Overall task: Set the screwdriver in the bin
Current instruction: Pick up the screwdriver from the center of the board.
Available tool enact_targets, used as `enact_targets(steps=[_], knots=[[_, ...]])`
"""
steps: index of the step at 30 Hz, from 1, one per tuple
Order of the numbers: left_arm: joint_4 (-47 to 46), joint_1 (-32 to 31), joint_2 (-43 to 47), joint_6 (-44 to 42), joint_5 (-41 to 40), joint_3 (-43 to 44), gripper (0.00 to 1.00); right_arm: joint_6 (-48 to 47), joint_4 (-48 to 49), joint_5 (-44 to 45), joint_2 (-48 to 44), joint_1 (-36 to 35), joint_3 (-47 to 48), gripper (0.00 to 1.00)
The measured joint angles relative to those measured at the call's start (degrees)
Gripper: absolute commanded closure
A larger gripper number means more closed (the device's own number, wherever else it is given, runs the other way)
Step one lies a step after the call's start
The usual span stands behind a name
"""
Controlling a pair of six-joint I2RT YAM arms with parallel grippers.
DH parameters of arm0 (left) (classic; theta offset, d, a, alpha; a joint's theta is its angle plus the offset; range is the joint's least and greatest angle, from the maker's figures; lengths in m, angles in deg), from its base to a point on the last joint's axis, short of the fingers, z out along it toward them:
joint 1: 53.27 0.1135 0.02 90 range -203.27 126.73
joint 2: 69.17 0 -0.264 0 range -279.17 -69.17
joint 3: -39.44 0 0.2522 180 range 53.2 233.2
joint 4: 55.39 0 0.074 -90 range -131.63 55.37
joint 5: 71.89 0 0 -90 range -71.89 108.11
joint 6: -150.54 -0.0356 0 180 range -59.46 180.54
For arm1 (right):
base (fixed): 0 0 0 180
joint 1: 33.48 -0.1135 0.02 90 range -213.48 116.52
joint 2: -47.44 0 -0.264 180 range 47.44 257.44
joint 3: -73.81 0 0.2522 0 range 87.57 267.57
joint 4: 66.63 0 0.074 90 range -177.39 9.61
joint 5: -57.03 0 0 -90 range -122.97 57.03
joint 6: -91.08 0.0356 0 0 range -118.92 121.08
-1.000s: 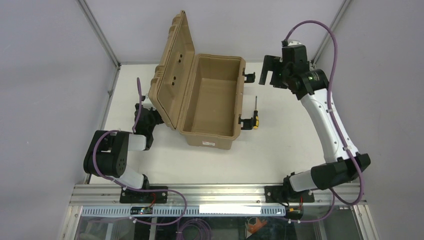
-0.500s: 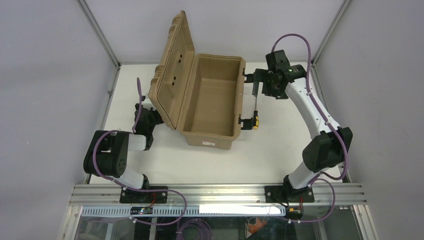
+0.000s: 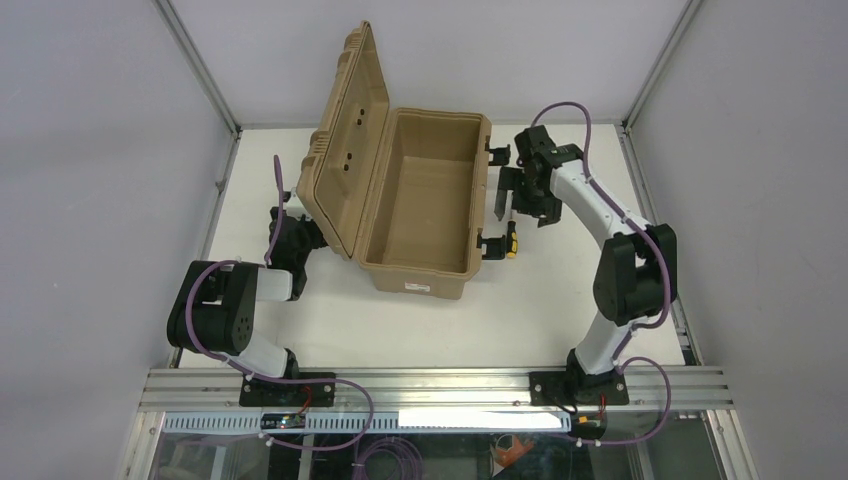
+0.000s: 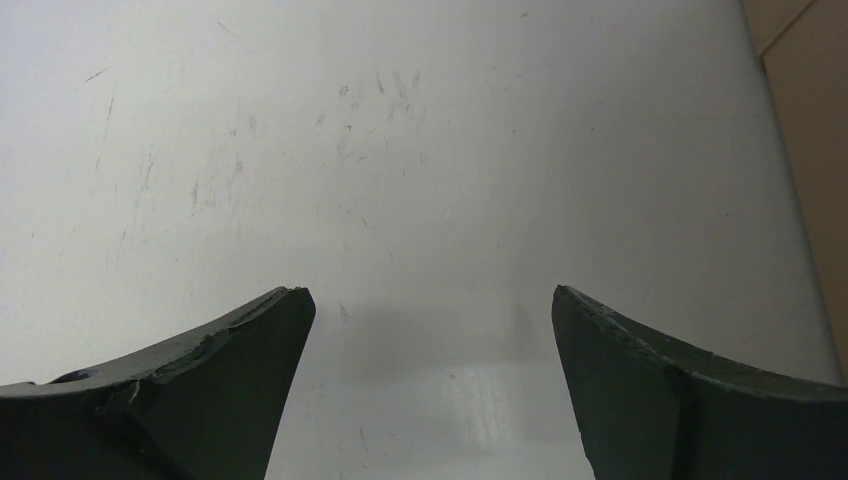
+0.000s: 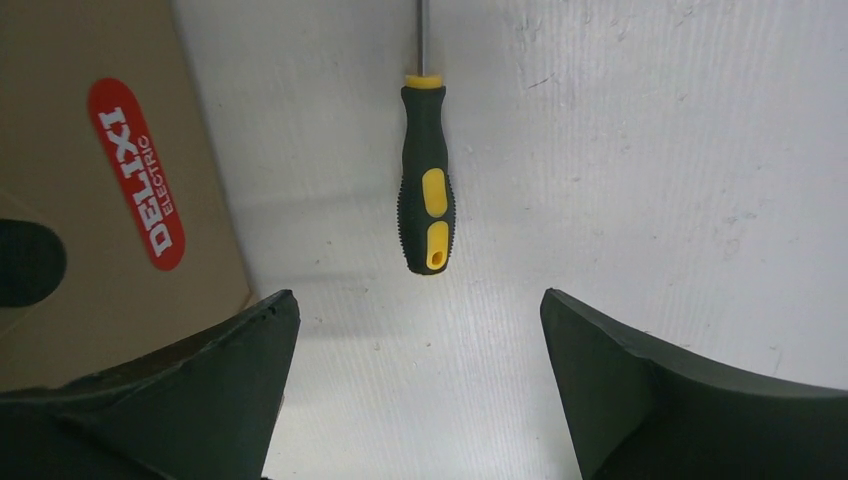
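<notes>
The screwdriver point(image 3: 511, 241) lies on the white table just right of the bin point(image 3: 425, 262), a tan case with its lid standing open to the left. Only its yellow-and-black handle shows from above. My right gripper point(image 3: 518, 205) hangs open over it and hides the shaft. In the right wrist view the screwdriver point(image 5: 425, 205) lies lengthwise ahead of the open right gripper point(image 5: 420, 310), butt end nearest, untouched. The bin point(image 5: 90, 260) wall with a red label sits at the left. My left gripper point(image 4: 430, 300) is open over bare table.
Black latches point(image 3: 492, 244) stick out of the bin's right side close to the screwdriver handle. The left arm point(image 3: 215, 315) sits folded beside the open lid point(image 3: 345, 150), and a tan edge of the bin point(image 4: 815, 150) shows in the left wrist view.
The right arm has swung in from the far right and come down over the screwdriver. The screwdriver, the bin and the left arm have not moved.
</notes>
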Motion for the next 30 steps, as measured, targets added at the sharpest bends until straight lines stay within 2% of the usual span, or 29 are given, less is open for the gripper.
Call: enact_targets(steps=[9, 18, 27, 30], knots=[[0.0, 0.0, 0.0, 0.0, 0.0, 0.0, 0.01, 2.2, 3.8, -1.9, 2.0, 0.0, -5.7, 0.12], [0.0, 0.0, 0.0, 0.0, 0.0, 0.0, 0.01, 2.6, 6.3, -1.9, 5.3, 0.0, -7.5, 0.18], [0.0, 0.0, 0.0, 0.0, 0.0, 0.0, 0.01, 2.8, 8.0, -1.8, 8.3, 0.0, -7.6, 0.27], [0.0, 0.0, 0.0, 0.0, 0.0, 0.0, 0.01, 2.8, 8.3, -1.7, 9.0, 0.0, -7.7, 0.33]])
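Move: The screwdriver lies on the board with its shaft pointing outward. Its middle is some 2 cm ahead of the right hand, in line sideways and about 12 cm below; the handle is almost straight beneath. To that hand's left, the open bin's middle is about 17 cm off and 4 cm farther out, its near latch 5 cm left and 4 cm back, its far latch 4 cm left and 12 cm ahead. From the left hand, the screwdriver is roughly 42 cm right, nearly level fore and aft. Down over the screwdriver's handle goes the right hand, alongside the bin's wall, sinking about 9 cm, faster at first and then easing, with only a slight draw back. The wrist tips the fingers nearly 10 degrees closer to straight down, while they narrow by roughly a quarter around the handle without yet closing on it. ##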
